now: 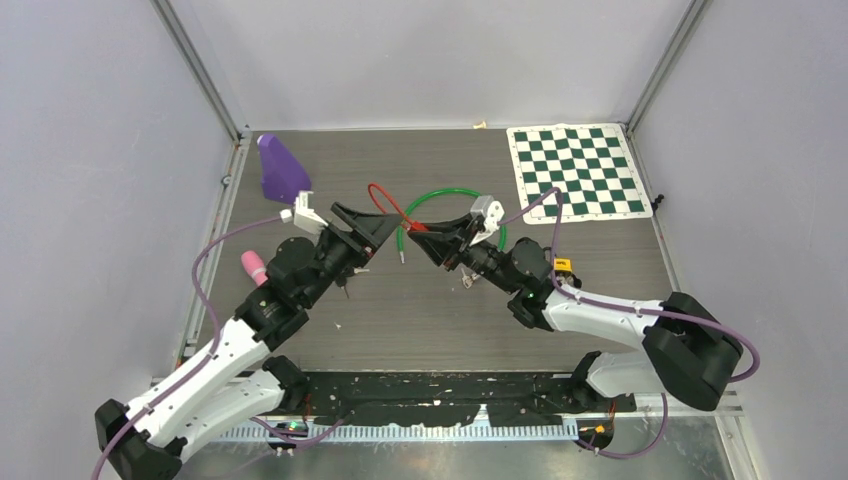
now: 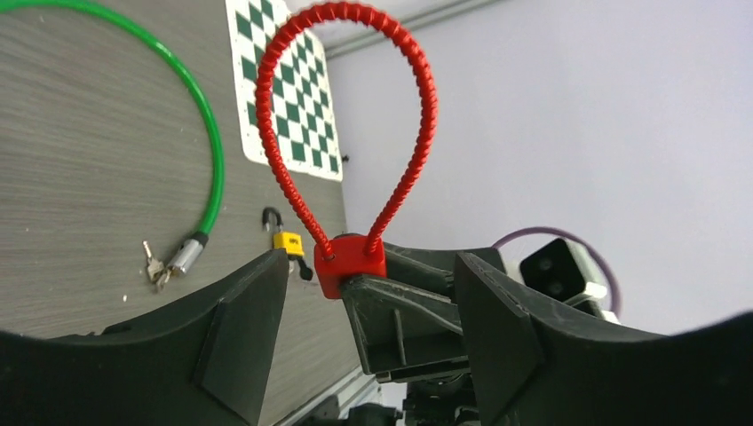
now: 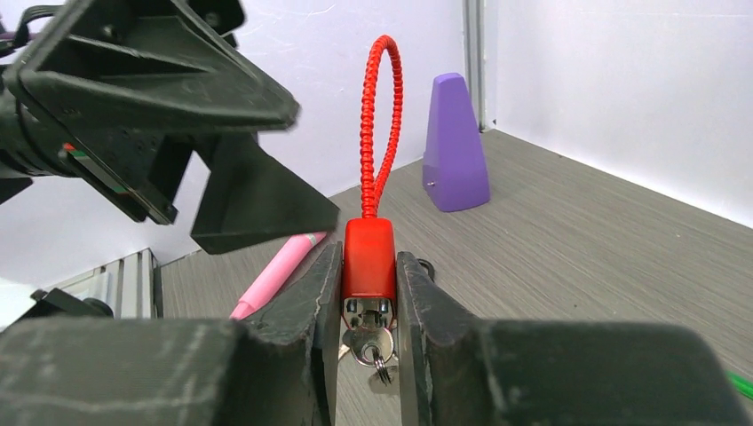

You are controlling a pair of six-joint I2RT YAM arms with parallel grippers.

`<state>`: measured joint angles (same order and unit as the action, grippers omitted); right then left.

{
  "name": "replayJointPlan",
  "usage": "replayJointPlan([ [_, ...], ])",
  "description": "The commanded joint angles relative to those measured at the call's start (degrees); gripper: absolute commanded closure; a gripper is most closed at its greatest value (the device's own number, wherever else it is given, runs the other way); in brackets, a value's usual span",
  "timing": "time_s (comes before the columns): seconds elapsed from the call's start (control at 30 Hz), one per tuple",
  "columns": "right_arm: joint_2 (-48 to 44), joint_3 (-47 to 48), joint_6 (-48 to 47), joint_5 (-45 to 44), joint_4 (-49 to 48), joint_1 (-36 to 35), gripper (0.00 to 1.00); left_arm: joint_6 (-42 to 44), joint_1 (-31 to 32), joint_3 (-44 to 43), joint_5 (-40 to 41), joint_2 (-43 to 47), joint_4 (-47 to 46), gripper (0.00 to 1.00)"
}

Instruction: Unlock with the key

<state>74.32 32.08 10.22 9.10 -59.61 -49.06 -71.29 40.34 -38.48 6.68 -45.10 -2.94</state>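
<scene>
A red cable lock (image 3: 369, 257) is held off the table, loop end up, its body squeezed between the pads of my right gripper (image 3: 369, 271). A silver key (image 3: 368, 346) on a small ring sticks out of the lock's lower end, between the jaws. In the left wrist view the lock body (image 2: 351, 262) sits on the tip of the right gripper's fingers (image 2: 417, 319). My left gripper (image 2: 373, 266) stands open on either side of it, touching nothing. From above, the two grippers, left (image 1: 372, 226) and right (image 1: 432, 236), meet nose to nose mid-table under the red loop (image 1: 385, 198).
A green cable lock (image 1: 450, 190) lies behind the grippers, its metal end and keys (image 2: 158, 264) on the table. A small yellow padlock (image 2: 286, 241) lies at the right, a purple cone (image 1: 280, 168) at the back left, a pink pen (image 1: 253, 266) at the left, a chessboard mat (image 1: 578, 170) at the back right.
</scene>
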Motion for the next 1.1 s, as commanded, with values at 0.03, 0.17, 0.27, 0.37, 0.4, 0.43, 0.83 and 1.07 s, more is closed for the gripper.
replayJointPlan([
  [0.03,-3.6,-0.3,1.8,-3.3,-2.5,0.2,0.94,1.0,-0.3,-2.3,6.9,3.3,2.7,0.32],
  [0.17,-4.0,-0.2,2.2,-2.9,-2.4,0.2,0.95,0.1,-0.3,-3.8,6.1,1.2,5.4,0.40],
  [0.27,-4.0,-0.2,2.3,-2.4,-2.4,0.2,0.95,-0.4,-0.3,-4.0,5.0,-0.5,4.1,0.45],
  [0.37,-4.0,-0.2,2.5,-1.8,-2.5,0.2,0.95,-0.8,-0.3,-3.8,4.1,-1.7,1.9,0.48],
  [0.4,-4.0,-0.2,2.6,-1.7,-2.5,0.2,0.95,-0.9,-0.4,-3.9,3.9,-2.0,1.3,0.49],
  [0.43,-3.9,-0.2,2.7,-1.4,-2.6,0.3,0.94,-0.9,-0.3,-3.9,3.7,-2.3,0.9,0.50],
  [0.83,-4.6,0.2,3.3,1.3,-0.5,-1.1,0.95,-1.9,-0.4,-4.6,2.6,-4.5,0.3,0.72],
  [1.07,-7.8,1.9,-1.7,5.5,14.2,-1.3,0.95,-1.8,-3.4,-3.8,3.6,-0.9,4.2,0.89],
])
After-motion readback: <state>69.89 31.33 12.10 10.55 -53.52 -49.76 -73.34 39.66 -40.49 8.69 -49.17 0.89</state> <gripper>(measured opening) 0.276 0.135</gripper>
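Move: The lower leg of the red cable lies about 3 cm ahead of the left hand, 1 cm to its right and 2 cm below. The red lock body is 3 cm ahead, 3 cm right and 2 cm below, with its keys some 1 cm ahead, 5 cm right and 4 cm down. From the right hand, already gripping that body 1 cm ahead and 1 cm left at its own height, the lower leg is 2 cm ahead and 4 cm left, level with it. Up and leftward by nearly 2 cm at first, the left hand then swings back right, sinks about 3 cm and edges forward, straddling the red cable's lower leg beside the lock body; its wide-open fingers close to a narrow gap and pinch that leg. The right hand keeps its grip on the body, shifting slightly right, then easing back towards its base by about 1.5 cm. ##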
